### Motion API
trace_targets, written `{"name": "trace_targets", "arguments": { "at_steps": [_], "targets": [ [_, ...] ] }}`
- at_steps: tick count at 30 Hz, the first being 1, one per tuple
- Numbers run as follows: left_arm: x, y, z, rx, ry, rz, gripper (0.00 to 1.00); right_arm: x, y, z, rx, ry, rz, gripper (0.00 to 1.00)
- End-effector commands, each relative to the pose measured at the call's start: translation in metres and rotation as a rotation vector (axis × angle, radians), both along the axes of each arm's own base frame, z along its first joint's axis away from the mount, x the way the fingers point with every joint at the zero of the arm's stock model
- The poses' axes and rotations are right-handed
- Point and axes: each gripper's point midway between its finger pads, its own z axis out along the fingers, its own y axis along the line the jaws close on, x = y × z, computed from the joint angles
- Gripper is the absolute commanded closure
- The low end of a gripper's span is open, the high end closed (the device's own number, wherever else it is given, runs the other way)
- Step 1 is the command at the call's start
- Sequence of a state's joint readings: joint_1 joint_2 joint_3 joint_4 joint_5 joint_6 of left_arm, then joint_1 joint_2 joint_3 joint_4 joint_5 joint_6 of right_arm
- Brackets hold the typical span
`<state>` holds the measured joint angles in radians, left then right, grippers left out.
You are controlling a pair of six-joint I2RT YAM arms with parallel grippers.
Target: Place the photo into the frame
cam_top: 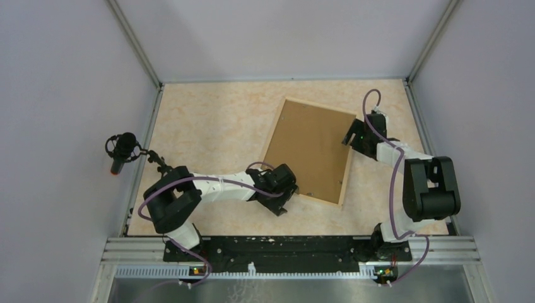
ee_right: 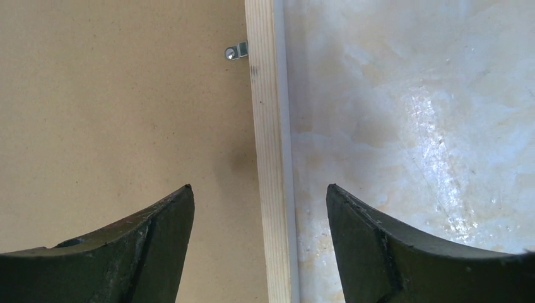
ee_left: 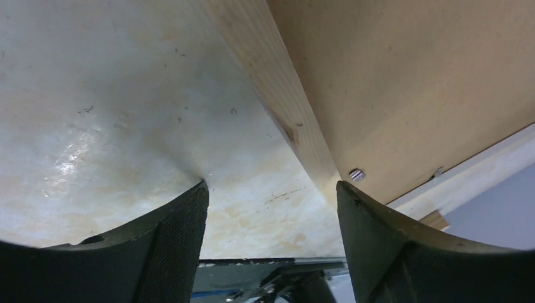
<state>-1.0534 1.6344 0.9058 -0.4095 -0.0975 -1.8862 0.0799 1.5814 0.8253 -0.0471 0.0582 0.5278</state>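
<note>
The frame [cam_top: 318, 106] of pale wooden strips lies tilted on the table with its back up, and a plain brown backing board [cam_top: 309, 151] fills it. The photo is hidden. My left gripper [cam_top: 285, 194] is open at the frame's near left corner. In the left wrist view my left gripper [ee_left: 272, 186] has bare table between its fingers, and its right finger [ee_left: 378, 240] is by the frame's strip [ee_left: 277, 82]. My right gripper [cam_top: 349, 136] is open at the far right side. My right gripper [ee_right: 258, 187] straddles the strip [ee_right: 265, 126] without touching it, one finger over the board [ee_right: 113, 113].
The marbled beige table [cam_top: 214, 126] is walled by grey panels on three sides. A metal rail [cam_top: 290, 249] runs along the near edge by the arm bases. A black microphone-like object [cam_top: 123, 148] hangs in front of the left wall. Small metal tabs [ee_right: 236, 50] hold the board.
</note>
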Motion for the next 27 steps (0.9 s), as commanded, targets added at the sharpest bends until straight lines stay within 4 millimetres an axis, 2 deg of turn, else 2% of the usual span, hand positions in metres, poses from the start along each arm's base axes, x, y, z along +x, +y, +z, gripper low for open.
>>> {"name": "trace_targets", "arguments": {
  "at_steps": [1, 3, 7, 11, 13, 17, 19, 24, 25, 27],
  "targets": [
    [0.015, 0.001, -0.014, -0.034, 0.041, 0.134, 0.21, 0.01, -0.005, 0.01, 0.025, -0.047, -0.019, 0.25],
    [0.019, -0.001, -0.02, -0.03, 0.055, 0.137, 0.24, 0.009, -0.003, 0.005, 0.038, -0.034, -0.009, 0.25],
    [0.026, -0.004, -0.033, -0.011, 0.07, 0.131, 0.35, 0.012, -0.007, 0.001, 0.048, -0.015, -0.014, 0.25],
    [0.03, 0.0, -0.043, 0.031, 0.078, 0.107, 0.59, 0.011, -0.009, 0.0, 0.072, -0.017, -0.015, 0.25],
    [0.037, 0.01, -0.046, 0.1, 0.051, 0.071, 0.69, 0.012, -0.01, 0.001, 0.076, -0.02, -0.013, 0.25],
    [0.045, 0.044, -0.053, 0.341, 0.0, -0.041, 0.92, 0.012, -0.012, 0.0, 0.074, -0.009, -0.018, 0.25],
    [0.047, 0.06, -0.06, 0.435, -0.015, -0.125, 1.0, 0.012, -0.012, 0.001, 0.071, -0.012, -0.018, 0.25],
    [0.053, 0.104, -0.074, 0.721, -0.01, -0.414, 1.0, 0.013, -0.015, 0.003, 0.064, -0.011, -0.018, 0.24],
    [0.057, 0.113, -0.075, 0.759, -0.004, -0.466, 1.0, 0.013, -0.014, 0.004, 0.063, -0.01, -0.016, 0.24],
    [0.062, 0.118, -0.081, 0.753, -0.023, -0.63, 1.0, 0.014, -0.015, 0.005, 0.06, -0.013, -0.015, 0.24]
  ]
}}
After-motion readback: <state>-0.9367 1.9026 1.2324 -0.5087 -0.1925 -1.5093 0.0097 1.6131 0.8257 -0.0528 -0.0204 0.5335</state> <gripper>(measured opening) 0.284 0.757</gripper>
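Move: The left hand, open, is just outside the frame's near bar; the spot it will grip on that bar is about 3 cm ahead, 3 cm right and 2 cm below. The near-bar clip lies some 5 cm ahead, 5 cm right and 3 cm below it, the frame's near right corner roughly 17 cm right and 1 cm back. The right hand's open fingers are around the right bar, whose nearest stretch is straight below by about 3 cm. Left fingers close across the frame's near bar, one inside and one outside, and pinch it after the hand eases about 3 cm forward and 3 cm right, sinking slightly. Keeping the grip, the hand carries the bar some 5 cm farther forward, turning clockwise about 15 degrees. The right hand stays open around the right bar, shifting about a centimetre right and down, and ends with its outer finger against the bar. ##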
